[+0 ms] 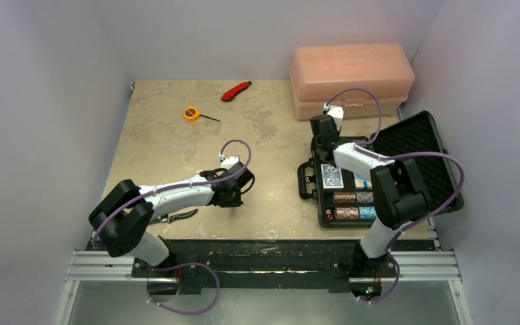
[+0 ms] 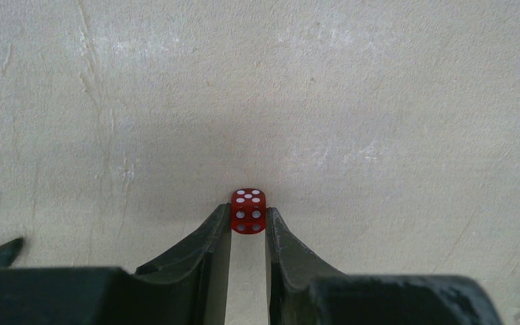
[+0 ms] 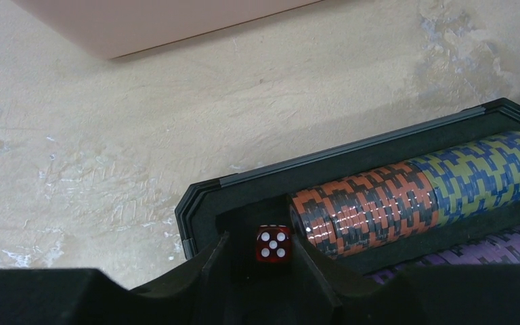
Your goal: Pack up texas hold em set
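Observation:
The black case (image 1: pixel 309 177) lies open at the right, its foam lid (image 1: pixel 416 145) folded back. It holds chip rolls (image 1: pixel 352 198) and a blue card deck (image 1: pixel 332 176). My right gripper (image 1: pixel 320 143) hangs over the case's far left corner. In the right wrist view a red die (image 3: pixel 273 244) sits in a foam slot beside the orange chip roll (image 3: pixel 362 206). The right gripper (image 3: pixel 261 238) is open around it, with a gap on the left side. My left gripper (image 2: pixel 247 214), mid-table (image 1: pixel 239 187), is shut on another red die (image 2: pixel 248 210) just above the tabletop.
A translucent pink box (image 1: pixel 352 78) stands behind the case. A red utility knife (image 1: pixel 235 91) and a yellow tape measure (image 1: pixel 191 113) lie at the back. A black hand tool (image 1: pixel 179 217) lies under the left arm near the front edge.

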`<state>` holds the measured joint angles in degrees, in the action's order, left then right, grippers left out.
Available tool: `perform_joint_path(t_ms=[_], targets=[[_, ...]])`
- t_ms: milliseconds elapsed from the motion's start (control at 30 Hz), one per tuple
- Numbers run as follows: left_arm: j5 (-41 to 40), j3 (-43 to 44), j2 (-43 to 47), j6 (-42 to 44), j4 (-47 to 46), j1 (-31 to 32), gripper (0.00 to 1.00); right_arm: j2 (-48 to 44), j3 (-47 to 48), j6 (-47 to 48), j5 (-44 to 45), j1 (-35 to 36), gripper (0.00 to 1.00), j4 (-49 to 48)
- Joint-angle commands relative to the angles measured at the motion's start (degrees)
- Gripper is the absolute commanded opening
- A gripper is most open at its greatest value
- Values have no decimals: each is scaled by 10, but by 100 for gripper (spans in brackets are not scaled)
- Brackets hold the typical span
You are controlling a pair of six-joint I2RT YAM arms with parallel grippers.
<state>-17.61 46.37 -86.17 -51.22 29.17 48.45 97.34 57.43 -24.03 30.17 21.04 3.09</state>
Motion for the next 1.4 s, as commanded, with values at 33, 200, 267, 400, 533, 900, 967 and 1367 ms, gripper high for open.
perform_joint_path(t_ms=[33,200,267,400,533,900,967,1367], targets=[[15,-17,-2,5,8,5,0,-10,24,-2,-6,-2,47,-13],[14,-17,-2,4,9,5,0,-18,20,0,-11,-2,53,-19],[14,-16,-2,4,11,5,0,-22,19,0,-13,-3,54,-21],[13,-17,-1,3,12,5,0,-33,14,2,-24,-3,55,-26],[11,-16,1,3,15,5,0,-45,9,6,-45,-2,55,-29],[6,-15,4,0,20,6,0,-104,-17,-9,-134,0,56,-20],[9,-15,6,1,18,6,0,-132,-19,-13,-154,1,57,1],[12,2,2,-2,25,6,0,-365,-47,-37,-140,1,64,99]])
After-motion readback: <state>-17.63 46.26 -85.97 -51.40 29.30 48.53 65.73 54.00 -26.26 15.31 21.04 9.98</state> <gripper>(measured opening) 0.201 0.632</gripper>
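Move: The right fingers have already begun to part at the case's far left corner compartment, with the die right between their tips, about 1 cm lower and 1 cm to the right. The orange chips lie some 8 cm to this hand's right, level with it front to back; the near purple chips are about 7 cm right and 4 cm back, the card deck some 10 cm back and 4 cm right. From the left hand, waiting with another die, the corner-compartment die lies roughly 21 cm ahead and 29 cm right. The right hand opens its fingers wider around the die and eases up and left out of the corner compartment, slowly at first. It then lifts away fast and draws back over the case, ending about 16 cm higher and 6 cm back, while the wrist tips the fingers upward, rolls its left side up and turns a little counter-clockwise, some 25 degrees in all. ##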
